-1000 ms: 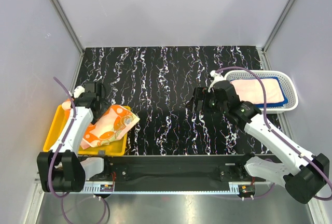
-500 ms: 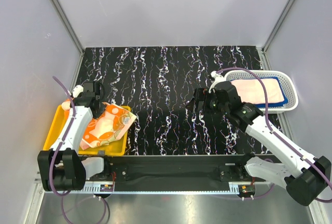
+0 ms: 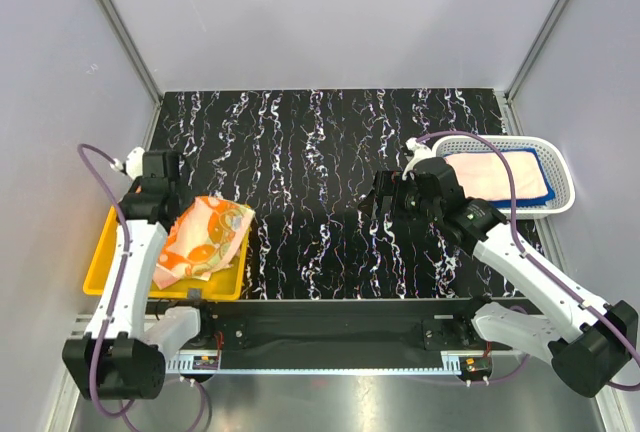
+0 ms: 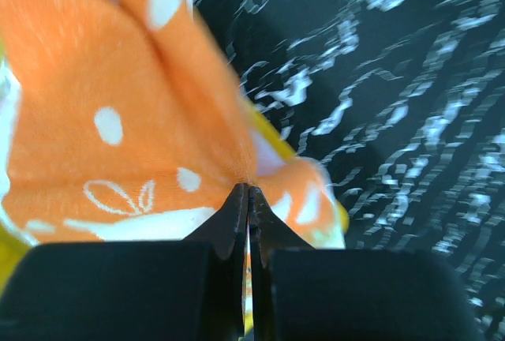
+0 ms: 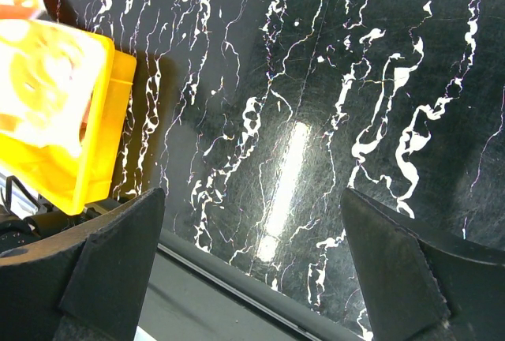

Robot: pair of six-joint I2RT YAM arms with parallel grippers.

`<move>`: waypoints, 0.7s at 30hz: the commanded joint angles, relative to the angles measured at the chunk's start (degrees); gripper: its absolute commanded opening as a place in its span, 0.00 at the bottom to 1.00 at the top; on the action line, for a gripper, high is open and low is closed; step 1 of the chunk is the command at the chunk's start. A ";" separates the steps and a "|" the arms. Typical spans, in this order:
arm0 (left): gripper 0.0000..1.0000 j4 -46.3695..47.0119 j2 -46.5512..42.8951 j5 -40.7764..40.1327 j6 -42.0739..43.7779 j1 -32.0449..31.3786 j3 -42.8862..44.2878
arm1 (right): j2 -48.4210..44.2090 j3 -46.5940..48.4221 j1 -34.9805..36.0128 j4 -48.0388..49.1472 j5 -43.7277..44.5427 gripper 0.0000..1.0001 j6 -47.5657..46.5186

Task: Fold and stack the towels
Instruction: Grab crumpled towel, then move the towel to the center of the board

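An orange towel (image 3: 205,240) with white dots and shapes hangs bunched over the yellow bin (image 3: 103,257) at the left. My left gripper (image 3: 172,215) is shut on a pinched fold of it; in the left wrist view the closed tips (image 4: 248,189) bite the orange towel (image 4: 118,120), which fills the left of that view. My right gripper (image 3: 385,197) hovers open over the middle of the black marbled table, with nothing between its fingers (image 5: 118,238). A pale pink towel (image 3: 495,174) lies folded on a blue towel (image 3: 545,182) in the basket at the right.
The white mesh basket (image 3: 567,192) sits at the table's right edge. The yellow bin (image 5: 99,132) sits at the near left, its corner showing in the right wrist view. Grey walls enclose the table on three sides.
My left gripper has gone from open to shut on the orange towel and has drawn back toward the left wall, lifting the cloth. The right arm has barely moved.
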 commanded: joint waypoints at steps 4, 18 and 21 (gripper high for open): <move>0.00 -3.65 -4.67 -2.89 3.62 -6.39 13.91 | -0.29 2.37 0.33 1.85 0.25 1.00 -0.45; 0.00 -2.61 4.11 -6.32 6.08 -33.61 35.62 | 0.06 8.87 0.24 -1.66 12.02 1.00 0.78; 0.00 -0.85 8.24 -6.50 6.61 -40.83 37.56 | -0.46 11.50 0.24 -3.69 15.97 1.00 0.78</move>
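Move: The left hand already pinches the crumpled orange towel, most of which hangs about 6 cm back and 5 cm to its right, some 7 cm below. The clear tabletop where it is heading lies about 31 cm to the right, level fore and aft, roughly 13 cm down. The yellow bin's middle is some 10 cm back, 5 cm left and 12 cm lower. From the right hand, that clear spot is about 11 cm left, level with it and 15 cm below. Keeping its closed fingers on the orange towel, the left hand hauls the cloth quickly up out of the yellow bin, about 21 cm, then swings right some 17 cm towards the open tabletop as the climb eases off. The fingers tip upward by about 25 degrees and turn clockwise. The right hand, empty and wide open, later rises about 4 cm, easing forward. ##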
